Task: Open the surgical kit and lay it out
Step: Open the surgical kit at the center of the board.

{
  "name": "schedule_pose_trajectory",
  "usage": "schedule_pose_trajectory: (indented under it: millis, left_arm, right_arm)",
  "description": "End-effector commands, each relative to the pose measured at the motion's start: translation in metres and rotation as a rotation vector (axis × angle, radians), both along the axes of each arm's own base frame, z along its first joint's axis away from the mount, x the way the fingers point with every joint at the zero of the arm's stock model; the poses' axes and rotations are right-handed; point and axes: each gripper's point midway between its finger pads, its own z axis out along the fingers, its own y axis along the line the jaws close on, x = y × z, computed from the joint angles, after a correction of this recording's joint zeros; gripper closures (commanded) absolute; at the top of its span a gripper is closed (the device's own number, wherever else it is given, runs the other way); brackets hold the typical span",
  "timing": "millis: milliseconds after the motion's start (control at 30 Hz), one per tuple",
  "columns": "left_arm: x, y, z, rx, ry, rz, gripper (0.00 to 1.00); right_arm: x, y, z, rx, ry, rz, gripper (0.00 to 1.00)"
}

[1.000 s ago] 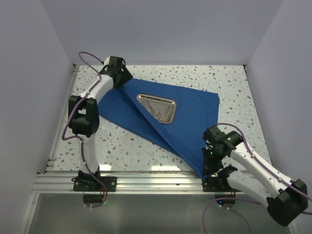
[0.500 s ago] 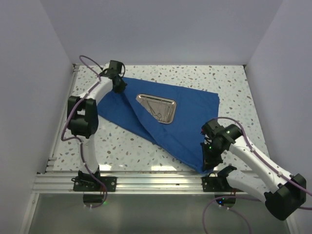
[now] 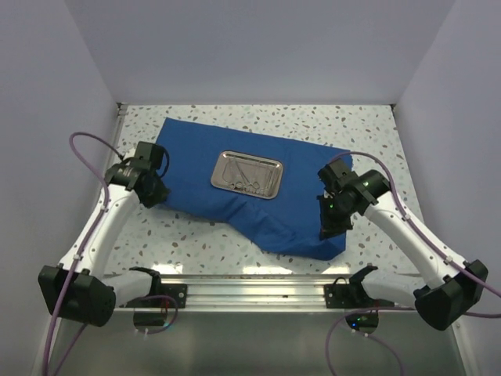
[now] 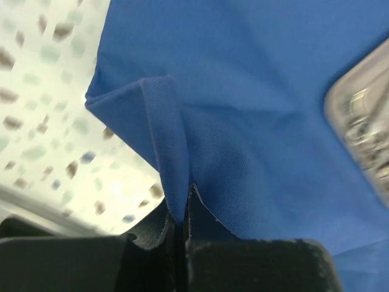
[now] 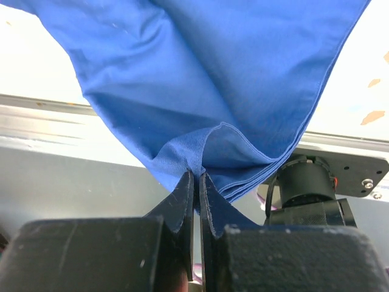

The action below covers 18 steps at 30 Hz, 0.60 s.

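The royal-blue cloth wrap (image 3: pixel 235 196) lies spread across the table with the small steel tray (image 3: pixel 247 174) on its middle; thin silver instruments lie in the tray. My left gripper (image 3: pixel 153 196) is shut on the wrap's left edge, a pinched fold (image 4: pixel 173 182) running into the jaws (image 4: pixel 183 222). My right gripper (image 3: pixel 332 227) is shut on the wrap's near right corner and holds it lifted, the cloth (image 5: pixel 200 91) hanging in folds from the jaws (image 5: pixel 197 176). The tray's blurred edge (image 4: pixel 361 128) shows in the left wrist view.
The speckled table (image 3: pixel 196 243) has white walls at the back and both sides. A metal rail (image 3: pixel 250 286) runs along the near edge, with the arm bases bolted to it. The rail also shows under the lifted cloth (image 5: pixel 42 115).
The left gripper has pulled the wrap's corner from the far left back toward the near left, unfolding the flap off the tray side. The right gripper has risen and moved away from the rail with its corner.
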Motion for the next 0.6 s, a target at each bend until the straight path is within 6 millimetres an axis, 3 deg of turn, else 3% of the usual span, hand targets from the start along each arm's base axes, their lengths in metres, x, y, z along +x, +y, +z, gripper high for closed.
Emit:
schedule_pose_trajectory:
  millis: [0,67,167,233,300,333,367,400,433,500,567]
  left_arm:
    - [-0.073,0.006,-0.041,0.019,0.302,-0.011,1.0]
    - [-0.098,0.012,-0.046,0.039,0.376,-0.018,0.99]
    - [-0.121,0.003,-0.057,-0.014,0.429,-0.151,0.86]
    - [-0.133,-0.003,-0.063,-0.045,0.464,-0.249,0.68]
    - [-0.133,-0.005,-0.06,-0.038,0.46,-0.322,0.44]
    - [-0.136,-0.009,-0.062,-0.054,0.475,-0.347,0.3]
    - [-0.138,-0.018,-0.063,-0.092,0.491,-0.393,0.06]
    - [-0.139,-0.021,-0.066,-0.1,0.521,-0.406,0.0]
    - [-0.139,-0.023,-0.066,-0.108,0.532,-0.417,0.0]
    - [-0.138,-0.03,-0.065,-0.141,0.544,-0.429,0.0]
    - [-0.113,-0.032,-0.044,-0.123,0.446,-0.417,0.0]
  right_arm:
    - [-0.045,-0.035,0.017,-0.137,0.141,-0.049,1.0]
    - [-0.046,-0.034,0.02,-0.118,0.133,-0.05,1.0]
    - [-0.051,-0.035,0.018,-0.106,0.137,-0.053,1.0]
    - [-0.064,-0.03,0.017,-0.046,0.165,-0.035,1.0]
    - [-0.098,-0.02,0.004,0.058,0.297,0.009,1.0]
    - [-0.116,-0.018,-0.003,0.095,0.373,0.025,0.89]
    - [-0.147,-0.026,-0.026,0.091,0.507,0.025,0.8]
    - [-0.15,-0.027,-0.028,0.09,0.522,0.037,0.65]
    - [-0.144,-0.029,-0.027,0.069,0.494,0.064,0.23]
    - [-0.126,-0.02,-0.014,0.081,0.46,0.086,0.13]
    - [-0.088,-0.006,0.011,0.094,0.337,0.121,0.11]
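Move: The surgical kit's blue wrap is already pinched in both hands, its near side lifted. The board's near edge, where that side goes, lies about 17 cm straight back and 9 below the left hand, and some 7 cm straight back and 8 below the right. The steel tray sits 16 cm ahead and 23 right of the left hand; from the right hand, 28 ahead and 20 left. The right arm's mount is 14 cm back and 12 right of that hand. The wrap's near left part is swung back towards the board's near edge by the left hand, about 13 cm back and 7 down; its fingers open wide on the way and let go, tipping from forward-leaning to nearly straight down while turning clockwise. The right hand first holds almost still with its pinch, then whips some 9 cm back and about 4 down and opens, letting its corner go. ##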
